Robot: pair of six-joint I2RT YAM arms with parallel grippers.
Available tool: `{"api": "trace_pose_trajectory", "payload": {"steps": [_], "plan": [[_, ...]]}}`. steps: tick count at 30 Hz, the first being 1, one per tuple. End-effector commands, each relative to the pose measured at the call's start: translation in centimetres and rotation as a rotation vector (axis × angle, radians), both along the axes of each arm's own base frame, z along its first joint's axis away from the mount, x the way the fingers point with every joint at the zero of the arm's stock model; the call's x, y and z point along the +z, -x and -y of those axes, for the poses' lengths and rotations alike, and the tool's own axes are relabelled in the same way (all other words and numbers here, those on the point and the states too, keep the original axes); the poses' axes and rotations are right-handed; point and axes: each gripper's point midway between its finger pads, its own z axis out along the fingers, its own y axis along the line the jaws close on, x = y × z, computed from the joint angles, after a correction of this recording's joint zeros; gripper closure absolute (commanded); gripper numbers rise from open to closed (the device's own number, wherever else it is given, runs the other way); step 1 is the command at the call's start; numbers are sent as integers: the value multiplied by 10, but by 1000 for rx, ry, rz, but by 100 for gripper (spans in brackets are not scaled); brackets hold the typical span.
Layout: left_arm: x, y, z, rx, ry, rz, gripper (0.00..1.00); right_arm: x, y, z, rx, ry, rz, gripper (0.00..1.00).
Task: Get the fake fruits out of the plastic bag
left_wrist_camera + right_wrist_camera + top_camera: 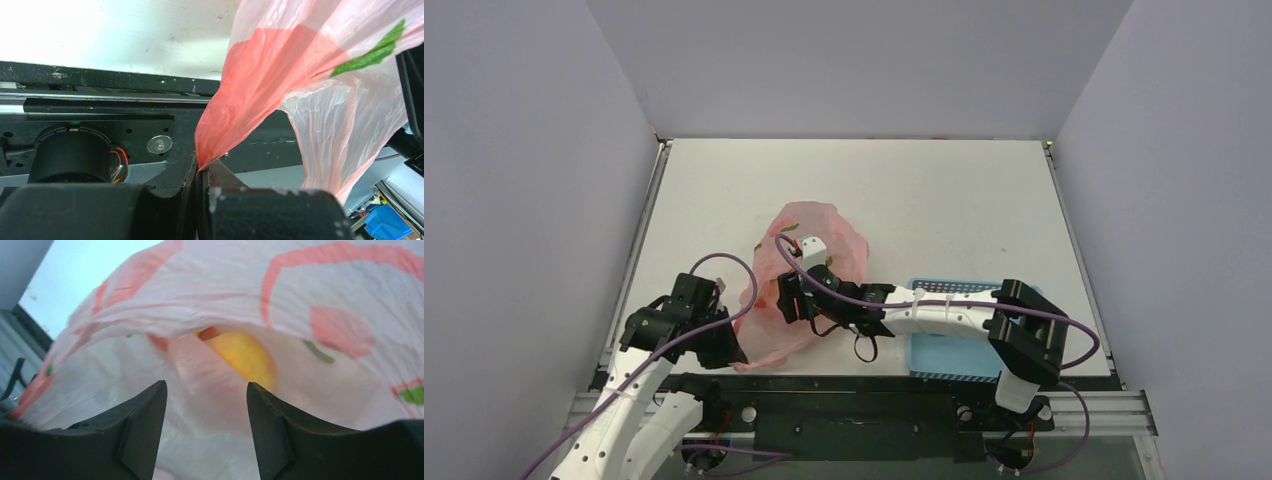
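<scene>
The pink plastic bag [822, 232] lies crumpled left of the table's middle. My left gripper [734, 352] is at the bag's near left corner. In the left wrist view that gripper [202, 169] is shut on a pinched fold of the plastic bag [280, 65], which stretches up and to the right. My right gripper [784, 298] reaches into the bag from the right. In its wrist view the right gripper [206, 390] is open with nothing between its fingers. A yellow-orange fake fruit [246, 359] sits just beyond the fingertips, under a fold of the plastic bag [320, 285]. Any other fruits are hidden.
A blue perforated basket [952, 288] stands on the near right of the table, partly covered by the right arm. The black rail of the arm mounts [100, 80] runs along the table's near edge, just beside the left gripper. Grey walls enclose the table.
</scene>
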Motion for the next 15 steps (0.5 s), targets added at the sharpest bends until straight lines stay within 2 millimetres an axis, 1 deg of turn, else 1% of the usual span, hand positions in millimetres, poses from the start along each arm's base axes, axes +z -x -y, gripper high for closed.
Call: {"api": "trace_pose_trajectory", "payload": {"steps": [1,2,3,4,5,6,7,8,9,10,11,12,13,14,15], "plan": [[4,-10,5,-18,19,43,100,-9,-20,-9,-22,17,30,44],[6,-11,6,-17,24,50,100,-21,-20,-14,-10,40,26,45],[9,-14,9,-16,38,64,100,-29,-17,-17,7,64,24,46],[11,-17,11,-17,48,71,100,-40,-16,-22,10,89,24,54],[17,-20,12,-18,54,88,100,-44,-7,-26,29,107,35,58],[19,-23,12,-16,52,97,100,-51,-5,-25,14,131,53,67],[25,-27,12,-13,53,118,98,-53,4,-28,22,134,71,71],[28,-31,11,-9,44,130,93,-59,4,-22,-4,157,92,76],[36,-35,11,-8,43,155,82,-60,5,-22,-30,152,108,78],[39,-39,9,-1,30,170,77,-68,6,-17,-43,166,109,82],[47,-44,9,4,29,193,67,-73,6,-13,-63,159,116,83],[51,-48,7,11,19,212,64,-75,5,-13,-72,145,124,84],[58,-54,8,17,19,230,61,-80,4,-7,-89,159,130,84],[61,-60,6,29,6,246,59,-78,3,-7,-98,147,138,84],[65,-66,7,43,2,247,58,-85,5,-2,-99,157,140,84]]}}
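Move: The right hand is open over the bag's mouth. The peach lies about 5 cm ahead of it, 3 cm to its left and 8 cm lower, and the bananas some 10 cm ahead, 5 cm right and 9 cm lower. The left hand has the plastic bag's rim pinched right at its fingertips; from that hand the peach is about 15 cm ahead, 6 cm right and 7 cm below. The left fingers still pinch the bag rim at first, then open nearly halfway and let go of it as the hand lifts about 4 cm and goes 3 cm forward. The right hand dips some 4 cm into the bag's mouth with a short push forward, then draws back and sweeps 3 cm left, closing its fingers most of the way by the film in front of the peach. ##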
